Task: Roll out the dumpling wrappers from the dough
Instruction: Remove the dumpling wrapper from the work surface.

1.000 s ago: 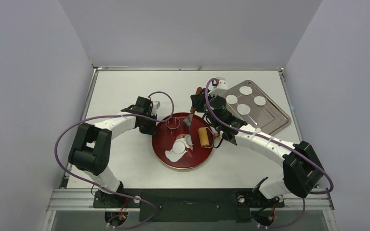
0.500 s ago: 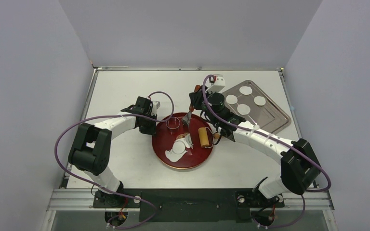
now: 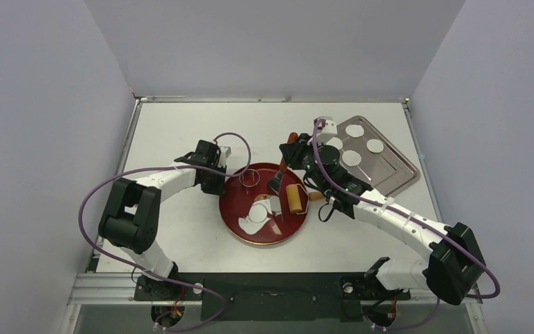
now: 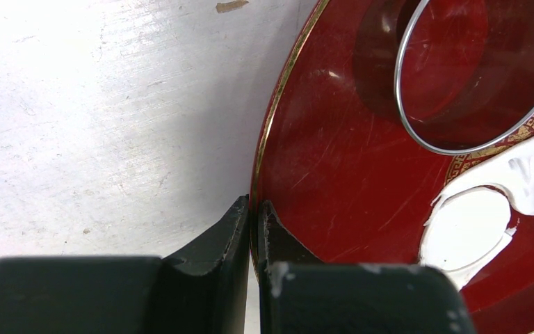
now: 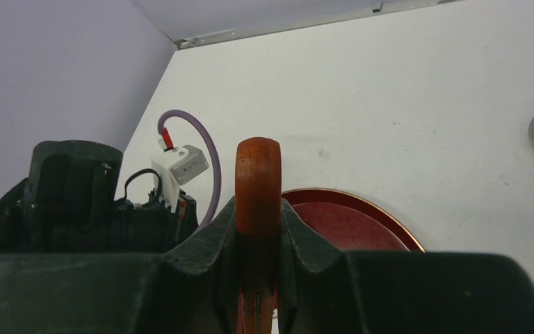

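Note:
The dough (image 3: 256, 217) lies as a thin ragged white sheet on the red plate (image 3: 278, 233). A round disc (image 4: 467, 229) sits within the sheet. Several dumpling wrappers (image 3: 351, 158) rest on the metal tray (image 3: 389, 174) at the right. My left gripper (image 4: 254, 205) is shut on the plate's left rim. My right gripper (image 5: 258, 216) is shut on the orange-brown wooden handle (image 5: 258, 167) of a spatula. Its blade (image 3: 276, 184) hangs over the plate's upper right part, beyond the dough.
A metal ring cutter (image 3: 245, 174) stands on the far part of the plate. A small wooden rolling pin (image 3: 295, 198) lies on the plate's right side. Grey walls close in the white table (image 3: 181, 132) on three sides.
My right arm has swung to the right and nearer, carrying the spatula blade further over the plate. The left gripper and the plate have not moved.

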Tool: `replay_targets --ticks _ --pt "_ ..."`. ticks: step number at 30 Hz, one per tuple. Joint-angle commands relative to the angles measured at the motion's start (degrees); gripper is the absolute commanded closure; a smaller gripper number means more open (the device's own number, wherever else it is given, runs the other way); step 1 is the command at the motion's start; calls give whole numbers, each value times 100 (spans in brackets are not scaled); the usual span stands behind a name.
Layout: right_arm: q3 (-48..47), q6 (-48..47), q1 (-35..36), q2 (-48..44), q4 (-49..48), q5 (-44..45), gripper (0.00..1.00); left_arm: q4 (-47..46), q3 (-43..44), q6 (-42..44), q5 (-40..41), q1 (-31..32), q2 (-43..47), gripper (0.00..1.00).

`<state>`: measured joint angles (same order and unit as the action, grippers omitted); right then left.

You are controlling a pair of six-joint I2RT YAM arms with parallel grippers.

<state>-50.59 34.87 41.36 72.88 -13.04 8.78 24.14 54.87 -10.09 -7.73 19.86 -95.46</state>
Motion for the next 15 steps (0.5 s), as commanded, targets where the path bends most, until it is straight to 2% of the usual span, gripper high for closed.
replay_targets --ticks 1,5,8,11,15 --pt "216 203 53 -42 -475 -30 100 -119 20 156 41 -9 189 100" --pt "266 67 77 -141 -764 -315 100 -100 79 187 -84 -20 219 100" --pt "84 -295 65 -347 -431 -597 100 -83 205 237 -352 -56 267 98" --pt "-65 -646 17 -470 54 -1041 100 -55 292 244 -653 -68 319 83" --pt "-115 -1063 -25 -831 219 -1714 100 -78 414 394 -1082 -141 508 68"
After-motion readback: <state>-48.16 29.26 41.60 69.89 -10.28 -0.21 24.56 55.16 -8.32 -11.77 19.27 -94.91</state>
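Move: The right hand grips the spatula by its handle, blade hanging; the cut wrapper on the plate lies about 10 cm back, 10 cm to its left and 24 cm below. The rolling pin is some 4 cm back and 3 cm right of that hand, the ring cutter about 13 cm left and 2 cm ahead, both some 22 cm below. From the left hand, shut on the plate's rim, the wrapper lies about 14 cm right, 8 cm back and 2 cm lower. Down first, by some 2.5 cm, then back about 3 cm and a little up again, the right hand brings the upright spatula towards the wrapper, turning about 10 degrees counter-clockwise and keeping its grip. Late on, the left fingers begin to part on the plate's rim, ending their pinch, as that hand starts to edge right and up by under a centimetre. ##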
